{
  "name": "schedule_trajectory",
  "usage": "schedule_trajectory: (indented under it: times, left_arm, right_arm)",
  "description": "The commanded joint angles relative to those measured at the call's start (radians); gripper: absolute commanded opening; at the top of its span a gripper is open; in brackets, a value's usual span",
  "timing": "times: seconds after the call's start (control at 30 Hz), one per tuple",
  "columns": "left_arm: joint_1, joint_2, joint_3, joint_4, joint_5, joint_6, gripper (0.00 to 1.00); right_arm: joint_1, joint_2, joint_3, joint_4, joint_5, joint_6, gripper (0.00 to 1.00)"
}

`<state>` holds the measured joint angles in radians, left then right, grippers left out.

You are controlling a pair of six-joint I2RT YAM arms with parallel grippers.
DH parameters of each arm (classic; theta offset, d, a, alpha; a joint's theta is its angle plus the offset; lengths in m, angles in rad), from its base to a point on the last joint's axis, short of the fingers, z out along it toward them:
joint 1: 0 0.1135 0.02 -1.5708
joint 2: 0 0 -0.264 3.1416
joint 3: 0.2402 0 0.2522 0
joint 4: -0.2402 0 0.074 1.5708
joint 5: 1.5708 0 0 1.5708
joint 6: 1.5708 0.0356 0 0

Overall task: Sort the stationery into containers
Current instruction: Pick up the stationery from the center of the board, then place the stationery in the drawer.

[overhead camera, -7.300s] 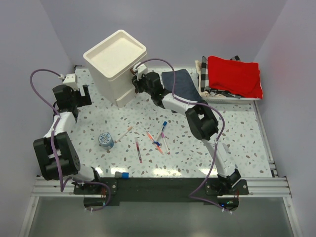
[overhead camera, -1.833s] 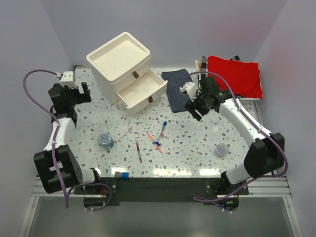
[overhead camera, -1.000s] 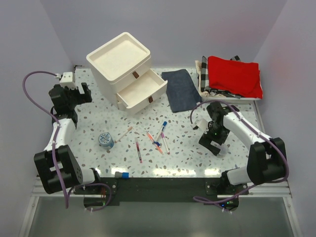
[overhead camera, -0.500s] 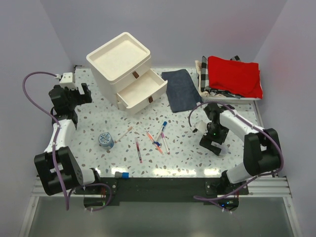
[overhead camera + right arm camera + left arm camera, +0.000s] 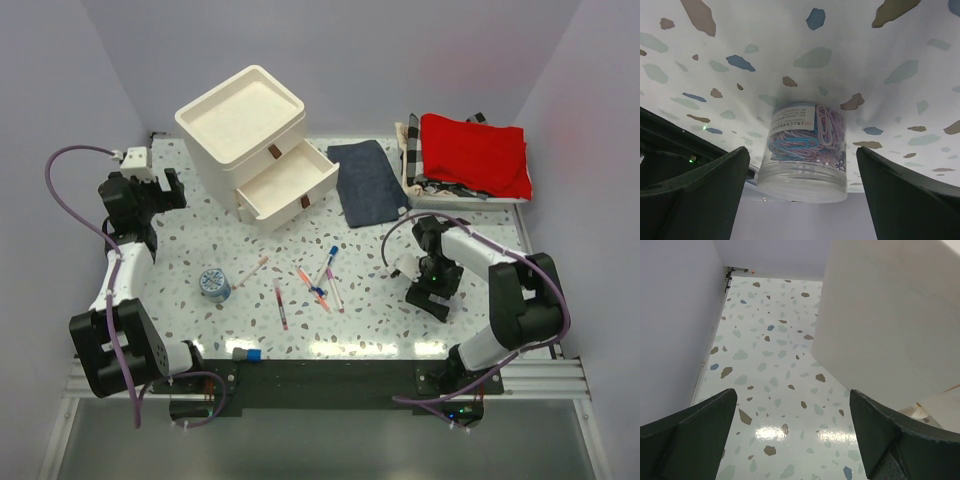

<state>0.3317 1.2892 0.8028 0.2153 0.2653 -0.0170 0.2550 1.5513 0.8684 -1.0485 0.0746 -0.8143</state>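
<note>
A clear jar of coloured paper clips stands on the table between the fingers of my right gripper, which is open with a gap on both sides. In the top view that gripper hides the jar. Several thin pens lie mid-table, with a blue-white roll to their left and a blue-capped stick at the near edge. The cream drawer unit has its middle drawer pulled out. My left gripper hangs open and empty beside the unit's side wall.
A dark blue folded cloth lies right of the drawers. A checkered basket with red cloth sits at the back right. The purple wall is close on my left gripper's left.
The right arm came down from the drawer unit to the jar and now straddles it, edging slightly left over the last second. The drawer was pulled out earlier. The left arm is still.
</note>
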Motion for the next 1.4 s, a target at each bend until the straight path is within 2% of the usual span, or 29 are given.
schedule_trajectory:
  times: [0.0,0.27,0.37,0.4,0.47,0.67,0.9,1.0,1.13,1.23,1.27,1.37]
  left_arm:
    - [-0.003,-0.033,-0.020,0.029,-0.001,-0.012,1.00]
    - [-0.003,-0.034,-0.031,0.036,0.000,-0.015,1.00]
    - [-0.002,-0.033,-0.031,0.036,0.003,-0.015,1.00]
    - [-0.002,-0.031,-0.030,0.036,0.003,-0.015,1.00]
    - [-0.002,-0.031,-0.028,0.038,0.000,-0.014,1.00]
    - [-0.003,-0.022,-0.034,0.058,0.003,-0.017,1.00]
    - [-0.002,-0.004,-0.013,0.067,0.008,-0.021,1.00]
    - [-0.003,0.004,0.006,0.058,0.009,-0.018,1.00]
    - [-0.002,0.012,0.015,0.058,0.017,-0.021,1.00]
    - [-0.002,0.015,0.018,0.059,0.015,-0.023,1.00]
    - [-0.002,0.016,0.021,0.055,0.014,-0.021,1.00]
    - [-0.003,0.019,0.036,0.036,0.008,-0.012,1.00]
  right_arm:
    - [-0.002,0.012,-0.012,0.024,0.051,-0.019,0.89]
    - [-0.002,0.033,0.003,0.065,0.056,0.003,0.74]
    - [0.000,0.018,0.043,0.051,0.022,0.007,0.53]
    - [-0.002,0.010,0.061,0.020,0.013,0.009,0.42]
    - [0.000,-0.022,0.134,-0.033,-0.005,0.013,0.35]
    - [0.010,-0.079,0.421,-0.123,-0.073,0.021,0.33]
    - [0.052,0.012,0.766,-0.052,-0.217,0.090,0.31]
    - [0.095,0.035,0.828,0.040,-0.295,0.096,0.30]
    - [0.148,0.041,0.813,0.224,-0.446,0.095,0.29]
    - [0.200,0.036,0.738,0.465,-0.493,0.186,0.26]
    - [0.213,0.036,0.716,0.601,-0.492,0.219,0.24]
    - [0.254,0.064,0.682,0.790,-0.481,0.331,0.23]
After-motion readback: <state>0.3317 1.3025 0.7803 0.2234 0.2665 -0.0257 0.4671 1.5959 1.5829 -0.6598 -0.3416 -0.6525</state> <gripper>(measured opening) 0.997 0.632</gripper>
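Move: The clear jar of paper clips stands right between the open fingers of my right hand, its middle about 1 cm to the right and 1 cm below. Counted from that hand, the open drawer lies some 29 cm ahead, 40 cm left and 8 cm higher; the dark cloth 31 cm ahead and 21 cm left, the purple marker 4 cm ahead and 29 cm left, both flat on the table. From my left hand the jar is roughly 70 cm right, 23 cm back and 18 cm lower. I settle my right hand just under 1 cm lower, close its fingers on the sides of the jar, and lift it off the table. I carry it up and forward, then swing it left towards the open drawer, ending 20-odd cm along each way. Meanwhile my wrist tips some 65 degrees, bringing the fingers from straight down to slanting forward and left. ##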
